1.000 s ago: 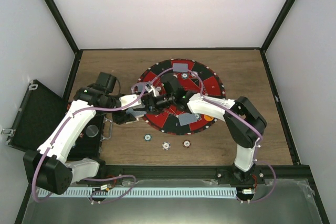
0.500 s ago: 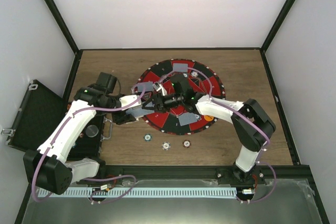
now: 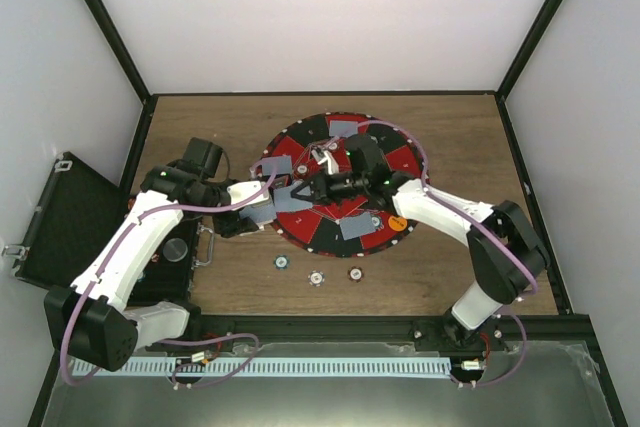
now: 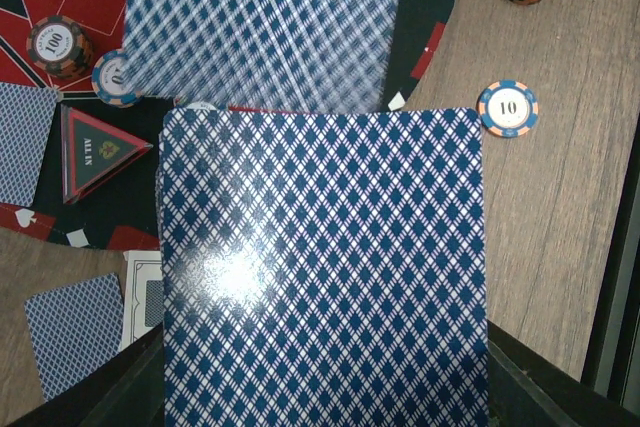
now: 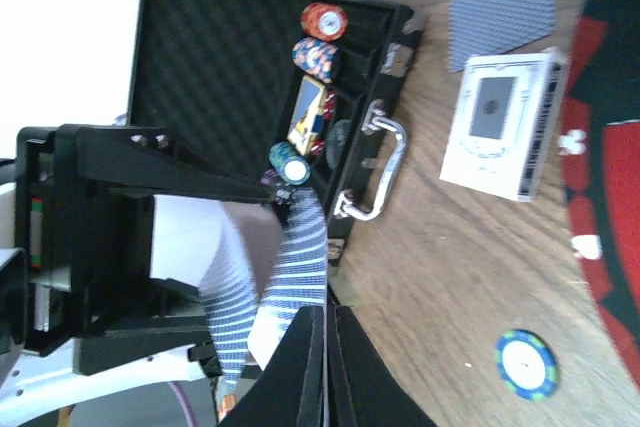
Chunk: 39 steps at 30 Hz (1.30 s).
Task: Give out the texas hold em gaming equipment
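Observation:
My left gripper (image 3: 258, 209) is shut on a deck of blue-backed cards (image 4: 320, 267) at the left edge of the round red and black mat (image 3: 400, 162). The deck fills the left wrist view. My right gripper (image 5: 327, 347) is shut on the edge of one bent card (image 5: 303, 247) that still reaches the deck; it shows blurred in the left wrist view (image 4: 260, 27). In the top view the right gripper (image 3: 303, 192) sits just right of the deck. Single cards (image 3: 345, 128) lie face down on the mat. Three chips (image 3: 316, 276) lie on the wood in front. An orange disc (image 3: 397, 222) lies on the mat.
An open black case (image 5: 220, 57) with chips (image 5: 322, 20) stands at the left. A white card box (image 5: 505, 122) lies beside it. An all-in triangle (image 4: 95, 147) and chip stacks (image 4: 57, 44) sit on the mat. White walls enclose the table.
My right arm has drawn back to the right from the deck, pulling one card with it. My left arm holds the deck almost still.

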Each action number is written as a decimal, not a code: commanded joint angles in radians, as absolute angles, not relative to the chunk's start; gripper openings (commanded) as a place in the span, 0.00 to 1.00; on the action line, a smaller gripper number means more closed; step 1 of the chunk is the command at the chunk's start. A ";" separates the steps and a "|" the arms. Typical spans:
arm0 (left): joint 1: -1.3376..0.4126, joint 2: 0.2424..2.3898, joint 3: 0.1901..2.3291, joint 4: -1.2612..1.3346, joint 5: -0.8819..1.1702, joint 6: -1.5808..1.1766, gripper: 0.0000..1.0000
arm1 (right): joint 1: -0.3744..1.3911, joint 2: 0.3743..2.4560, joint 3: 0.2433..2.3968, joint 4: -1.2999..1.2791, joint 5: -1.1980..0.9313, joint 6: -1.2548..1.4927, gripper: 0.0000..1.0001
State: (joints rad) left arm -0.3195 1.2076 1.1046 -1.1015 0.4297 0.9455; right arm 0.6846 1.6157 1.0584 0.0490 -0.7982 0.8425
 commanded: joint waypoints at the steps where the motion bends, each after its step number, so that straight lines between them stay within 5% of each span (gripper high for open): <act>1: -0.319 1.189 1.124 -1.084 0.452 0.951 0.04 | 0.626 1.572 1.033 -0.025 -0.762 0.806 0.02; 10: -0.319 1.177 1.129 -1.101 0.427 0.951 0.04 | 0.505 1.723 1.177 -0.082 -0.797 0.728 0.01; 27: -0.319 1.163 1.135 -1.163 0.437 0.937 0.04 | 0.492 2.574 2.167 -0.326 -0.767 0.690 0.06; 29: -0.319 1.160 1.133 -1.168 0.435 0.940 0.04 | 0.492 2.599 2.199 -0.318 -0.759 0.699 0.10; 32: -0.319 1.158 1.134 -1.172 0.429 0.945 0.04 | 0.492 2.599 2.202 -0.311 -0.740 0.692 0.32; 39: -0.319 1.166 1.144 -1.169 0.441 0.941 0.04 | 0.492 2.548 2.202 -0.404 -0.658 0.596 0.51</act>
State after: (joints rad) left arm -0.3195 1.1728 1.1091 -1.1637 0.4202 0.9424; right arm 0.4942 2.6076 2.1590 -0.3321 -0.7158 0.6605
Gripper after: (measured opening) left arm 0.645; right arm 0.480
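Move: The right hand already pinches a card clear of the deck. The card lying on the mat that it heads for is about 20 cm ahead, 9 cm to its left and some 17 cm below. The all-in triangle lies about 5 cm nearer than that card and level with it sideways; the 100-chip stack is about 6 cm to that card's right and 1 cm nearer. Another card lies some 10 cm beyond it and 17 cm to its right. From the left hand, the aimed-at card is roughly 23 cm ahead, 12 cm right and 15 cm below. Keeping its pinch on the drawn card, the right hand swings slightly right, away from the deck, then sweeps forward about 24 cm, sinking some 15 cm and curving back left towards the card on the far-left part of the mat. Its wrist tips the fingers a little further down and turns about 10 degrees clockwise. At the bottom the fingers open about halfway to let the card go over the one lying there. ##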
